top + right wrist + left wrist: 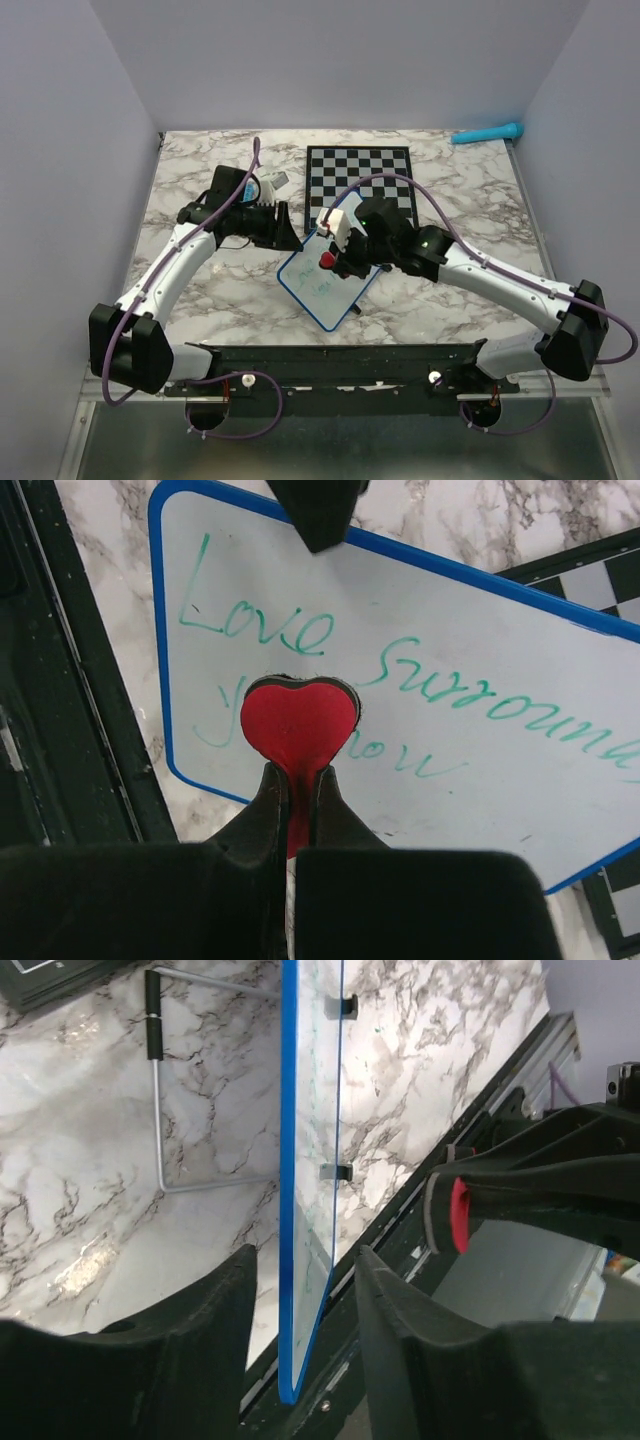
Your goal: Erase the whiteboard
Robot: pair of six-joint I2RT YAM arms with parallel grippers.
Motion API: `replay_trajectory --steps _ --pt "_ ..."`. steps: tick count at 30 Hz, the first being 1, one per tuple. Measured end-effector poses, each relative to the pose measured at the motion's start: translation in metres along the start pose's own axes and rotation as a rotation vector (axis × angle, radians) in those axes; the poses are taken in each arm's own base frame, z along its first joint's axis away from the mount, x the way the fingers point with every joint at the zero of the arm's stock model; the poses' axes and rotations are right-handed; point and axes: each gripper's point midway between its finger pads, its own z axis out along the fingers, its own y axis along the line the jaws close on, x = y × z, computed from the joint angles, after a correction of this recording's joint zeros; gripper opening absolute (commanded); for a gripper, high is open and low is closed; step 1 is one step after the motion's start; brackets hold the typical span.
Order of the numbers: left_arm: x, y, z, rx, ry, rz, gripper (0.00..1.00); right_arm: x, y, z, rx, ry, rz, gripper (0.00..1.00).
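Note:
The whiteboard (322, 287) has a blue rim and green handwriting and stands tilted on a wire stand (160, 1110). My left gripper (305, 1253) is open and straddles its upper edge, with a gap on each side of the board (310, 1190). My right gripper (298, 775) is shut on the stem of a red heart-shaped eraser (300, 720). The eraser sits in front of the written face (480, 770), over the lower line of text. From above, the right gripper (338, 262) and eraser (327, 261) are over the board's middle, and the left gripper (290, 232) is at its upper-left edge, near the left corner.
A black-and-white chessboard (358, 175) lies just behind the whiteboard. A teal object (488, 133) rests at the back right corner. A small white and blue item (272, 185) sits behind the left arm. The black rail (350, 355) runs along the table's near edge.

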Motion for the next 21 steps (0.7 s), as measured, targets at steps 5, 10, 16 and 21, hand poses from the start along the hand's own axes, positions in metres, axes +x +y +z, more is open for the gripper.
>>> replay_trajectory --steps 5,10,16,21 --pt "0.010 0.000 0.018 0.003 0.053 -0.002 0.29 0.002 0.013 0.016 -0.011 0.026 0.068 0.01" --pt "0.010 0.008 0.026 -0.003 0.067 -0.036 0.14 -0.014 0.036 0.022 -0.003 -0.011 0.059 0.01" --pt "0.005 0.005 0.027 0.005 0.051 -0.051 0.00 -0.016 0.051 0.038 0.008 0.005 0.081 0.01" --pt "0.003 0.005 0.028 0.007 0.044 -0.061 0.00 -0.014 0.054 0.057 0.043 0.049 0.102 0.01"
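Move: The whiteboard's left edge already stands between the open left fingers; the place to pinch is about 1 cm ahead, 2 cm right and 2 cm down. From the right gripper, which holds the red eraser, the L of "Love" by the board's left corner is roughly 9 cm left, 3 cm back and 6 cm down. The board's middle lies about 1 cm ahead of that gripper, level sideways, some 6 cm below. Shut the left gripper on the whiteboard's left edge, easing it about 2 cm down and 2 cm to the right as the fingers close. At the same time carry the held eraser with the right gripper about 7 cm left, some 3 cm back and 3 cm down, over the writing to the start of "Love", keeping the grip closed. ##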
